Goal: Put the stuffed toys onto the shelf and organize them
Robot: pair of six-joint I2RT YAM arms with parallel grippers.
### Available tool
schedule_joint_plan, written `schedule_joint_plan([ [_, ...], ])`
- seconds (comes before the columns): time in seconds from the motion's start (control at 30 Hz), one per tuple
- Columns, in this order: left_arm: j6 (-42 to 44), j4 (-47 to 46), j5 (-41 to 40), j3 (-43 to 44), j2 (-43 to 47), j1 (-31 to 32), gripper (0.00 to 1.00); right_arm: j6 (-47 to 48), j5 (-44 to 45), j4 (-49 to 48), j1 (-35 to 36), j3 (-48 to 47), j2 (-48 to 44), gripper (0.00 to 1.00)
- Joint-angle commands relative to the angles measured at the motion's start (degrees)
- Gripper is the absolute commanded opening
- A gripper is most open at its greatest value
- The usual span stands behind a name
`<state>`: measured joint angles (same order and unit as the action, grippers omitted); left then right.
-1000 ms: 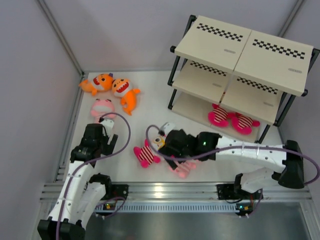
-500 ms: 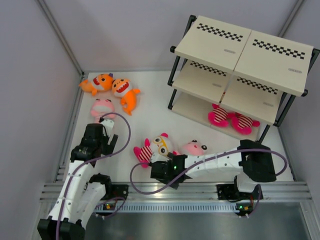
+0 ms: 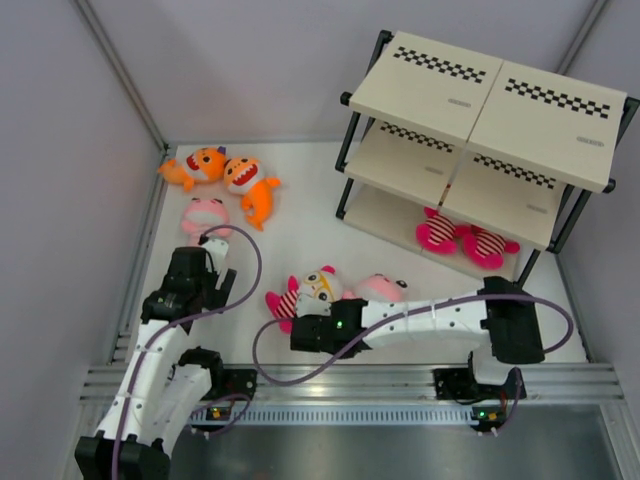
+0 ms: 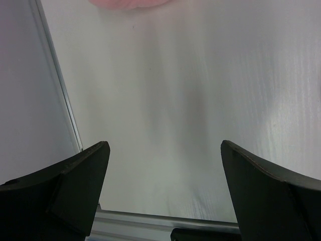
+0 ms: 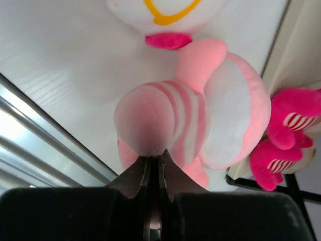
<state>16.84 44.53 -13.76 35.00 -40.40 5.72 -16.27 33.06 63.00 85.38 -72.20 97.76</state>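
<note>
My right gripper point(image 5: 154, 159) is shut on a limb of a pale pink striped stuffed toy point(image 5: 200, 110), which lies on the table just ahead of it. In the top view that gripper point(image 3: 325, 322) is near the front edge, with the pale pink toy point(image 3: 385, 290) partly under the arm. A magenta-and-white striped toy with a white face point(image 3: 310, 290) lies beside it. Two magenta striped toys point(image 3: 460, 240) sit on the bottom board of the shelf point(image 3: 480, 130). Two orange sharks point(image 3: 230, 175) and another pale pink toy point(image 3: 205, 215) lie at the back left. My left gripper point(image 3: 205, 262) is open and empty.
The left wrist view shows bare table between the open fingers point(image 4: 85, 175), the table's left rail point(image 4: 60, 90), and the pale pink toy's edge point(image 4: 130, 4) at the top. Enclosure walls stand at the left and back. The shelf's black legs point(image 3: 345, 185) stand on the table.
My right arm has folded back, bringing its gripper from over the two middle toys to the near edge. Those toys are now uncovered and slightly shifted. The left arm has not moved.
</note>
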Motion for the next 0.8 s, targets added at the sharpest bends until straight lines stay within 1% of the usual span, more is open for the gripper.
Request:
schedule_joint_plan([
  [0.0, 0.30, -2.08, 0.22, -0.37, 0.06, -0.18, 0.99, 7.29, 5.26, 8.44, -0.22, -14.48, -8.09, 0.00],
  [0.07, 0.30, -2.08, 0.22, -0.37, -0.03, -0.18, 0.99, 12.39, 5.35, 10.73, -0.66, -21.10, -9.24, 0.00],
  [0.1, 0.30, -2.08, 0.22, -0.37, -0.03, -0.27, 0.99, 14.23, 5.78, 11.09, -1.27, -28.10, -9.86, 0.00],
  [0.13, 0.38, -2.08, 0.31, -0.46, -0.03, -0.27, 0.99, 19.12, 6.31, 11.18, -1.62, -31.56, -10.04, 0.00],
  [0.17, 0.30, -2.08, 0.31, -0.38, -0.03, -0.27, 0.99, 21.70, 8.49, 9.61, -2.15, -34.73, -10.21, 0.00],
  [0.2, 0.30, -2.08, 0.31, -0.37, 0.15, -0.27, 0.99, 27.81, 10.43, 8.03, -3.28, -39.63, -10.91, 0.00],
  [0.23, 0.30, -2.08, 0.22, -0.37, 0.06, -0.18, 0.99, 31.35, 10.45, 5.49, -3.99, -41.33, -11.35, 0.00],
  [0.3, 0.21, -2.08, 0.14, -0.37, 0.06, -0.18, 0.99, 39.52, 14.74, -5.56, -6.01, -43.54, -13.28, 0.00],
  [0.33, 0.12, -2.08, 0.14, -0.37, -0.11, -0.18, 0.99, 48.18, 15.71, -10.22, -6.89, -43.29, -14.08, 0.00],
  [0.37, 0.21, -2.08, 0.14, -0.37, -0.12, -0.18, 0.99, 52.61, 15.29, -20.88, -8.12, -42.50, -14.87, 0.00],
  [0.4, 0.30, -2.08, 0.14, -0.37, -0.29, -0.27, 0.99, 57.01, 14.50, -26.30, -10.74, -41.80, -16.61, 0.00],
  [0.43, 0.30, -2.08, 0.05, -0.29, -0.38, -0.18, 0.99, 65.49, 11.01, -31.22, -12.16, -41.09, -17.33, 0.00],
  [0.47, 0.21, -2.08, 0.05, -0.29, -0.73, -0.27, 0.99, 69.06, 8.45, -36.49, -13.91, -40.48, -18.03, 0.00],
  [0.5, 0.21, -2.08, 0.05, -0.29, -0.82, -0.18, 0.99, 72.23, 5.82, -42.90, -17.76, -40.73, -18.39, 0.00],
  [0.53, 0.21, -2.08, 0.05, -0.29, -0.82, -0.27, 0.99, 76.52, 0.92, -45.05, -19.88, -41.43, -18.04, 0.00],
  [0.57, 0.12, -2.08, 0.05, -0.29, -0.82, -0.18, 0.99, 77.96, -1.13, -46.12, -24.87, -44.31, -16.30, 0.00],
  [0.63, 0.12, -2.08, -0.04, -0.37, -0.64, -0.27, 0.99, 79.89, -4.30, -44.38, -29.90, -48.97, -13.31, 0.00],
  [0.67, 0.12, -2.08, -0.04, -0.37, -0.47, -0.27, 0.99, 80.60, -4.41, -43.50, -32.36, -52.65, -11.64, 0.00],
  [0.7, 0.12, -2.08, -0.04, -0.29, -0.38, -0.27, 0.99, 81.04, -4.32, -43.06, -36.74, -53.12, -9.36, 0.00],
  [0.77, 0.21, -2.08, -0.04, -0.37, -0.38, -0.27, 0.99, 81.32, -5.45, -44.89, -40.54, -50.16, -9.16, 0.00],
])
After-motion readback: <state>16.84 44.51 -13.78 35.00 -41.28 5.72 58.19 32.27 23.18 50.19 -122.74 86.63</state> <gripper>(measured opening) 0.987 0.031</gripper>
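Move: My right hand already holds the pink striped toy, just clear of the table. The top shelf's left half is some 35 cm ahead, 13 cm to the right and 29 cm up. The yellow-faced toy lies about 8 cm ahead and 9 cm left, a little below; the two magenta toys on the bottom shelf are around 27 cm ahead, 19 right, and 22 ahead, 30 right. From my left hand that shelf half is about 26 cm ahead, 38 right and 27 up. I haul the pink toy steeply up with my right hand, some 50 cm, veering a little left at first. On the way I swing forward about 22 cm and back to the right, towards the top shelf's left half, tipping the fingers up by roughly 65 degrees until they point about level. They stay shut on the toy's leg end. ##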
